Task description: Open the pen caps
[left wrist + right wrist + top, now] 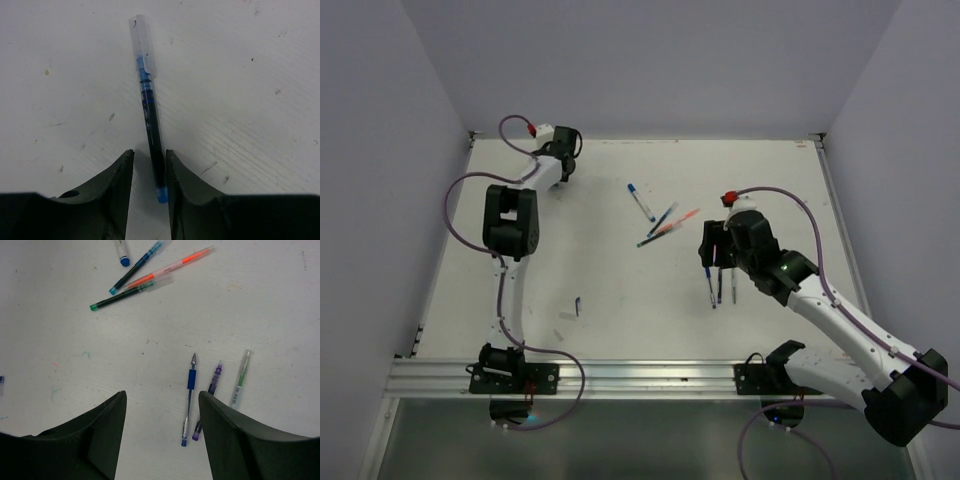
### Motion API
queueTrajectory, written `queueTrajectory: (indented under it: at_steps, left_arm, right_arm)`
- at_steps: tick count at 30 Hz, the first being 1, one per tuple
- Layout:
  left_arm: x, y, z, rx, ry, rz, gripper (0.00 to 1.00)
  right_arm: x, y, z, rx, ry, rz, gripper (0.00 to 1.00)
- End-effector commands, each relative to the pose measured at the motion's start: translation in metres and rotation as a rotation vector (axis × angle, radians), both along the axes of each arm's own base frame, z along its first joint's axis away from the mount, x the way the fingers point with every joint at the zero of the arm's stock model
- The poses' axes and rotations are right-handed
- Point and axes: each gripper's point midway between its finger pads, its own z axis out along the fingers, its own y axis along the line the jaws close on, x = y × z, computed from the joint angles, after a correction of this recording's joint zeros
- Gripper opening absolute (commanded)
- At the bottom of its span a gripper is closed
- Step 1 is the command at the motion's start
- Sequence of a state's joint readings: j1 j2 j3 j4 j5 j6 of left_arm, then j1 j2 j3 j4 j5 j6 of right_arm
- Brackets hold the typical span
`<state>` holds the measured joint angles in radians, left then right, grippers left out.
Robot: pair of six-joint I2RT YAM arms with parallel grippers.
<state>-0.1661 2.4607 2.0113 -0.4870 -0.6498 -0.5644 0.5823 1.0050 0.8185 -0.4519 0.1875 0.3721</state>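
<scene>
In the left wrist view a dark pen (152, 130) lies on the white table, its clear cap (141, 42) pointing away and its blue tail end between my jaws. My left gripper (150, 152) straddles that tail; the right finger is against the barrel and a gap shows at the left finger. It sits at the far left corner (563, 140). My right gripper (162, 394) hangs open over three uncapped pens: blue (189, 400), purple (210, 400), green (241, 377). A small blue cap (577, 306) lies loose on the table.
A cluster of pens lies mid-table: a white pen with a blue cap (122, 252), a dark blue one (135, 267), an orange one (170, 267) and a green one (125, 294). Walls close in the table (620, 300) on three sides.
</scene>
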Motion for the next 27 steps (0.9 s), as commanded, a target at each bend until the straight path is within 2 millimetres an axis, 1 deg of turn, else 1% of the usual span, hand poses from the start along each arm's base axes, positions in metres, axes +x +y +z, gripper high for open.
queueTrajectory:
  at_steps: [1, 2, 3, 4, 5, 6, 7, 8, 9, 10, 11, 12, 13, 14, 15, 16, 17, 18, 19, 20, 21, 22, 23, 24, 25, 26, 27]
  left_arm:
    - [-0.012, -0.007, -0.015, -0.096, 0.015, -0.022, 0.34]
    - [-0.017, -0.009, -0.025, -0.112, 0.024, -0.014, 0.32]
    - [-0.018, -0.008, -0.026, -0.122, 0.028, -0.012, 0.27]
    - [-0.023, -0.007, -0.026, -0.131, 0.031, 0.009, 0.18]
    - [-0.025, -0.007, -0.027, -0.138, 0.027, 0.015, 0.13]
    - [-0.024, -0.006, -0.015, -0.149, -0.003, 0.012, 0.08]
    - [-0.029, -0.008, -0.021, -0.172, -0.007, 0.003, 0.0]
    - [-0.031, -0.007, -0.017, -0.182, -0.021, 0.009, 0.0]
    - [-0.031, -0.006, 0.0, -0.19, -0.06, 0.012, 0.0]
    - [-0.04, -0.006, -0.002, -0.196, -0.053, 0.008, 0.0]
    - [-0.037, -0.008, 0.008, -0.208, -0.091, -0.002, 0.0]
    - [-0.037, -0.01, 0.036, -0.224, -0.144, -0.02, 0.0]
    - [-0.041, -0.022, 0.036, -0.26, -0.156, -0.11, 0.0]
    - [-0.042, -0.03, 0.049, -0.282, -0.191, -0.17, 0.0]
    - [-0.044, -0.037, 0.089, -0.31, -0.281, -0.222, 0.0]
    - [-0.056, -0.048, 0.087, -0.361, -0.294, -0.27, 0.0]
    - [-0.058, -0.054, 0.105, -0.388, -0.349, -0.301, 0.0]
    - [-0.074, -0.063, 0.125, -0.432, -0.386, -0.345, 0.0]
    - [-0.082, -0.071, 0.136, -0.477, -0.416, -0.359, 0.0]
    - [-0.091, -0.079, 0.144, -0.514, -0.435, -0.39, 0.0]
    - [-0.104, -0.088, 0.172, -0.551, -0.503, -0.435, 0.0]
    - [-0.122, -0.103, 0.165, -0.636, -0.516, -0.484, 0.0]
    - [-0.134, -0.111, 0.169, -0.675, -0.538, -0.511, 0.0]
    - [-0.152, -0.126, 0.189, -0.72, -0.588, -0.582, 0.0]
    - [-0.169, -0.134, 0.176, -0.767, -0.581, -0.593, 0.0]
    - [-0.181, -0.141, 0.185, -0.795, -0.61, -0.624, 0.0]
    - [-0.197, -0.16, 0.183, -0.842, -0.592, -0.691, 0.0]
  right_arm:
    - [0.001, 0.002, 0.012, 0.008, -0.028, 0.015, 0.63]
    - [0.0, 0.001, 0.012, 0.007, -0.026, 0.015, 0.63]
    - [0.0, 0.0, 0.014, 0.005, -0.029, 0.008, 0.63]
    - [0.0, -0.003, 0.014, 0.0, -0.028, -0.005, 0.63]
    - [0.0, -0.005, 0.015, -0.003, -0.029, -0.018, 0.64]
    - [0.001, -0.007, 0.014, -0.012, -0.026, -0.027, 0.64]
    - [0.0, -0.009, 0.013, -0.027, -0.014, -0.036, 0.65]
    - [0.001, -0.01, 0.012, -0.032, -0.003, -0.047, 0.66]
    - [0.002, -0.012, 0.011, -0.046, 0.005, -0.057, 0.65]
    - [0.002, -0.014, 0.008, -0.072, 0.034, -0.069, 0.63]
    - [0.002, -0.017, 0.006, -0.08, 0.051, -0.099, 0.63]
    - [0.003, -0.022, 0.005, -0.1, 0.061, -0.131, 0.63]
    - [0.004, -0.025, 0.003, -0.115, 0.067, -0.142, 0.64]
    - [0.004, -0.023, 0.002, -0.117, 0.069, -0.129, 0.64]
    - [0.004, -0.021, 0.0, -0.111, 0.073, -0.121, 0.65]
    - [0.001, -0.014, -0.003, -0.085, 0.088, -0.09, 0.66]
    - [0.0, -0.007, -0.002, -0.068, 0.088, -0.05, 0.66]
    - [0.002, 0.001, 0.0, -0.03, 0.075, -0.024, 0.7]
    - [-0.005, 0.013, -0.003, 0.02, 0.097, 0.031, 0.71]
    - [-0.006, 0.02, 0.0, 0.058, 0.097, 0.051, 0.72]
    - [-0.009, 0.029, 0.002, 0.1, 0.102, 0.081, 0.72]
    - [-0.007, 0.038, 0.006, 0.146, 0.088, 0.101, 0.78]
    - [-0.012, 0.051, 0.009, 0.207, 0.111, 0.147, 0.98]
    - [-0.013, 0.058, 0.011, 0.237, 0.115, 0.165, 0.99]
    - [-0.011, 0.064, 0.015, 0.268, 0.118, 0.172, 0.98]
    - [-0.016, 0.072, 0.017, 0.298, 0.137, 0.213, 0.99]
    - [-0.016, 0.076, 0.015, 0.31, 0.15, 0.222, 0.98]
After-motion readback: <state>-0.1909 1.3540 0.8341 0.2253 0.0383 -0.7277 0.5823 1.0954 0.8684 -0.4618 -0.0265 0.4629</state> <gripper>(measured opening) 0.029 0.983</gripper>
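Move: The capped dark-blue pen lies slantwise under the left hand, its tail already between the open fingers, its middle about 3 cm ahead, 3 cm left and 1 cm below. The blue-capped marker is roughly 24 cm right of that hand and 8 cm back; the green pen, 29 cm right and 19 cm back. From the right hand, the dark-blue pen is some 36 cm ahead, 40 cm left and 16 cm down. The dark-blue pen's tail end is pinched by the left fingers as they shut, then drawn back low over the table about 5 cm before the hand speeds up, rising some 18 cm while swinging back and right towards the right hand, fingertips tipping up and turning clockwise. The right hand opens wide and goes about 4 cm left towards the pen, turning counter-clockwise. ##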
